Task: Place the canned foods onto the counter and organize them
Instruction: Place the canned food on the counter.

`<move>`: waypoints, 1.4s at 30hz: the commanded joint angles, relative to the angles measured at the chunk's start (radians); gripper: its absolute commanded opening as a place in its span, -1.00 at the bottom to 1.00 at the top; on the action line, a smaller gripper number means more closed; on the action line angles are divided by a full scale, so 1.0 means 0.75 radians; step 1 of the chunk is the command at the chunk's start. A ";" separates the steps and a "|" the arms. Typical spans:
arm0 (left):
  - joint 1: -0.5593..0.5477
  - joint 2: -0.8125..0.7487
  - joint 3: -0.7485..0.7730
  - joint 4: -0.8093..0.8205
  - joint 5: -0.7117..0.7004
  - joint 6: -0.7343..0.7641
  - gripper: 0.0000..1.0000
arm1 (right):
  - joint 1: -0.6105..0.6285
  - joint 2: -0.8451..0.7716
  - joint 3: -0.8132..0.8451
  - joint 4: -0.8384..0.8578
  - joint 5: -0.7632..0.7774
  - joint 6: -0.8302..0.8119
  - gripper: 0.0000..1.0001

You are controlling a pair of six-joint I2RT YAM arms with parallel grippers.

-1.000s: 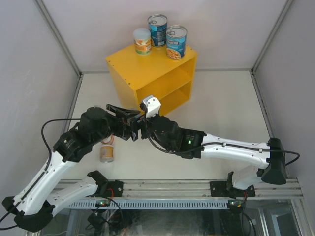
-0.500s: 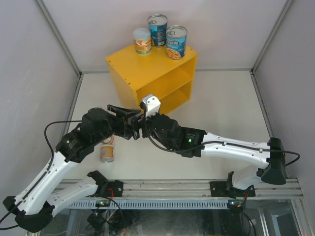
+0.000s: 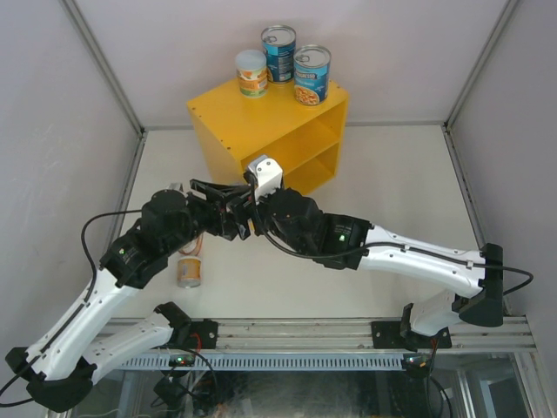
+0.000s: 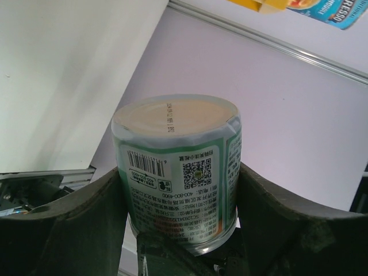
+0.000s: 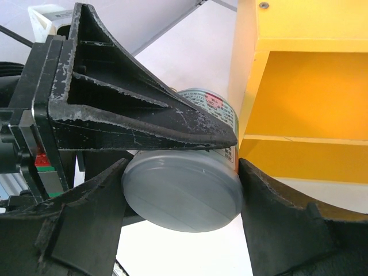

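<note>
A small pale-lidded can with a green printed label sits between my left gripper's fingers, which are shut on its sides. My right gripper faces the can's grey lid end, its two fingers pressed against opposite sides. A left finger lies across the top of the can. From above, both grippers meet in mid-air just before the yellow counter, hiding the can. On the counter's top stand a small can and two blue-labelled cans.
Another small can lies on its side on the white table, under my left arm. The counter's open shelf is just right of the held can. Grey walls enclose the table at the left, back and right.
My right gripper's fingers have drawn in slightly around the can. Both wrists have shifted a little toward the counter. The cans on the counter and on the table stayed put.
</note>
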 commanded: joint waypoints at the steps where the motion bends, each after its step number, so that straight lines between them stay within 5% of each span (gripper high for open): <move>1: -0.008 -0.022 0.033 0.218 0.001 0.032 -0.68 | -0.017 -0.024 0.142 0.026 -0.048 0.004 -0.98; 27: -0.007 0.113 0.135 0.461 -0.023 0.094 -0.03 | -0.131 0.057 0.586 -0.281 -0.175 -0.093 -1.00; 34: -0.006 0.171 0.150 0.559 -0.030 0.084 -0.12 | -0.168 0.106 0.694 -0.360 -0.211 -0.099 -1.00; 42: 0.003 0.265 0.157 0.747 -0.024 0.022 -0.69 | -0.263 0.165 0.830 -0.447 -0.257 -0.102 -1.00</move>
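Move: Straight ahead of both hands, about 27 cm out and some 2 cm below the fingers, lies the free front part of the yellow counter's top, where the green-labelled can they already share would go. From either hand, an orange jar stands on it about 36 cm ahead and 2 to 3 cm left, 2 cm up. The front blue can is about 35 cm ahead and 12 cm right, the back one about 42 cm ahead and 4 to 5 cm right, both some 3 cm up. Lifting the green-labelled can between them, both hands rise about 8 cm, drifting forward some 5 cm towards the yellow counter and 3 cm to the right, with the forward travel quickening late. Both grippers keep their pinch on the can; the left wrist tips its fingertips up by nearly 20 degrees while the right barely turns. ##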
